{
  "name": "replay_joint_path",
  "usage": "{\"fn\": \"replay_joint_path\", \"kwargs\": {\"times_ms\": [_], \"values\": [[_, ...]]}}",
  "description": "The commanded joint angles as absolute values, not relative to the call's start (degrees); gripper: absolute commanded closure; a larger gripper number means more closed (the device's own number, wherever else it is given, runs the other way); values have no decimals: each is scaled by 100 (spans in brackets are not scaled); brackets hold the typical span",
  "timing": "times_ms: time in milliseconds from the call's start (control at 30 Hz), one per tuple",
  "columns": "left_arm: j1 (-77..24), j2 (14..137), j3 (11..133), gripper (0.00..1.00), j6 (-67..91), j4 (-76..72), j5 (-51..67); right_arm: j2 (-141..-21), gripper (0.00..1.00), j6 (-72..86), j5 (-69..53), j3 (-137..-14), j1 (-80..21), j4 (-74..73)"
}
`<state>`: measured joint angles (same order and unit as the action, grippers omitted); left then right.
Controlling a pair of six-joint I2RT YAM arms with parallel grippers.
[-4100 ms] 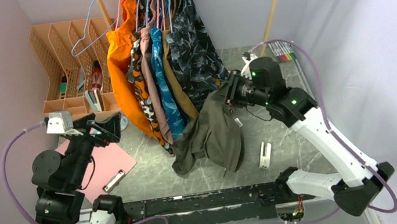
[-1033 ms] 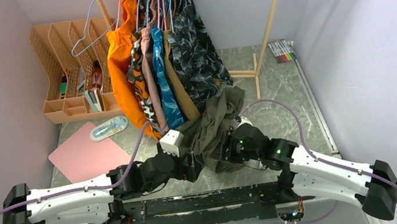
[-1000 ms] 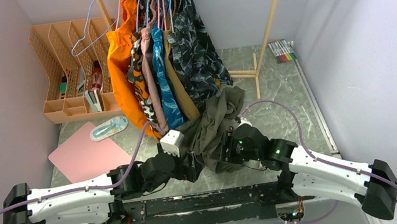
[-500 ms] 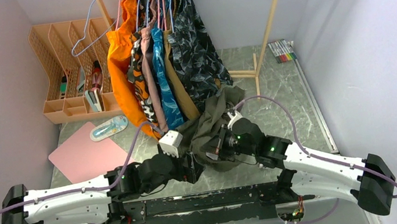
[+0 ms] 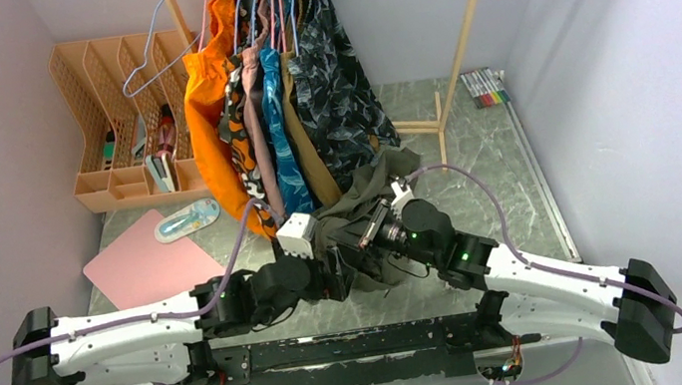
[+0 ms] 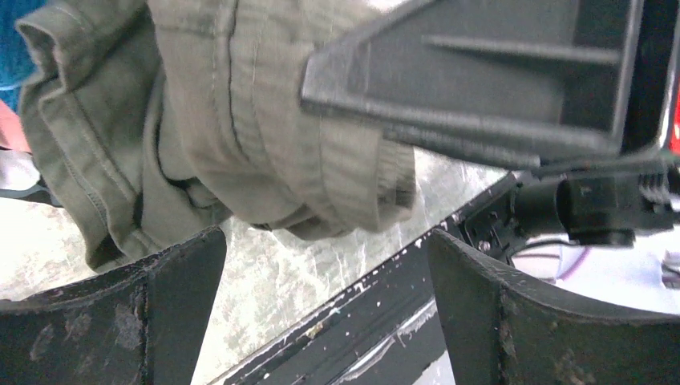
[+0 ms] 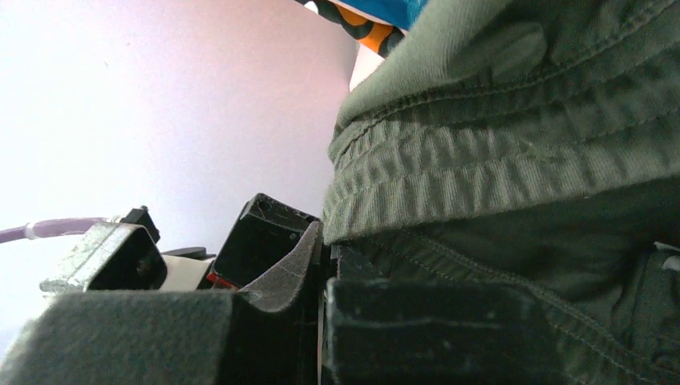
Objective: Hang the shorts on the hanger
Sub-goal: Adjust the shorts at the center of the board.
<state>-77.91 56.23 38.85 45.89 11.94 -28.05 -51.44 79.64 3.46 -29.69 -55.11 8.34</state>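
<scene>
The olive-green shorts lie bunched on the table just in front of the hanging clothes. Their near edge is lifted. My right gripper is shut on the shorts' ribbed waistband, which rises from its fingertips. My left gripper is well above the table beside it, open, with nothing between its fingers. In the left wrist view, the shorts hang just ahead of the fingers, above the table. The light-blue hanger hangs bare at the left end of the rack.
Several garments fill the rack, from an orange one to a dark camouflage one. The rack's wooden post slants at the right. An orange desk organiser, a pink pad, markers and the black front rail surround the work area.
My right gripper has shut on the shorts' waistband and moved down and to the left, holding that edge up. My left arm has moved down and to the right, its gripper still open.
</scene>
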Motion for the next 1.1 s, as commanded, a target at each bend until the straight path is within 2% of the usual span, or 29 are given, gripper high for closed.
{"fn": "replay_joint_path", "kwargs": {"times_ms": [0,200,267,367,433,533,567,600,633,667,700,767,833,900,967,1067], "values": [[-7828,5973,4368,1,5210,1741,-3754,-5317,100,8384,684,-3278,-5767,1099],[-7821,6228,4530,0,5942,2262,-4445,-5415,100,8534,941,-3347,-6054,1096],[-7822,6225,4528,9,6041,2316,-4594,-5422,100,8559,966,-3335,-6105,1099],[-7816,6169,4441,34,6123,2331,-4781,-5436,100,8610,917,-3278,-6132,1165],[-7822,6146,4391,47,6128,2295,-4848,-5445,100,8598,861,-3249,-6137,1217],[-7818,6173,4425,80,6048,2296,-4852,-5450,100,8514,806,-3259,-6135,1204],[-7822,6189,4460,90,6061,2359,-4852,-5437,93,8431,786,-3265,-6135,1198],[-7821,6202,4498,93,6090,2466,-4852,-5397,82,8314,783,-3288,-6137,1140],[-7822,6200,4558,93,6130,2649,-4935,-5336,63,8159,816,-3332,-6135,1048],[-7822,6186,4586,93,6245,2844,-5039,-5263,49,7896,946,-3467,-6123,838],[-7815,6146,4602,93,6366,3070,-5093,-5166,38,7457,1082,-3660,-6108,511],[-7822,5967,4601,93,6700,3627,-5185,-5101,25,6766,1444,-4210,-6050,-509],[-7822,5648,4538,93,7017,4185,-5266,-5108,20,6131,1953,-4836,-6021,-1672],[-7822,5213,4464,93,7222,4635,-5313,-5006,19,5652,2437,-5154,-6025,-2577],[-7822,4778,4432,93,7360,5030,-5396,-4738,19,5297,2791,-5091,-6021,-3155],[-7819,4122,4510,93,7385,5453,-5555,-4226,23,4942,3013,-4545,-6021,-3243]]}}
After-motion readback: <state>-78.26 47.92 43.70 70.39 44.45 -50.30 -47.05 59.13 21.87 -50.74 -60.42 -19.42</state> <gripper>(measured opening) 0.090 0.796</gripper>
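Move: The shorts' waistband, still pinched in the right fingers, offers its edge to the open left hand about 4 cm ahead, 2 cm to its left and 1 cm below. From the left hand, the blue trousers' hem hangs some 16 cm ahead and 6 cm left, the camo trousers' hem about 13 cm ahead and 13 cm left, both roughly 12 cm lower. From the right hand, the held waistband lies level and about 1 cm below. Left hand reaches 4 cm forward, pinches the waistband and draws it 8 cm left; right hand releases, rising. ##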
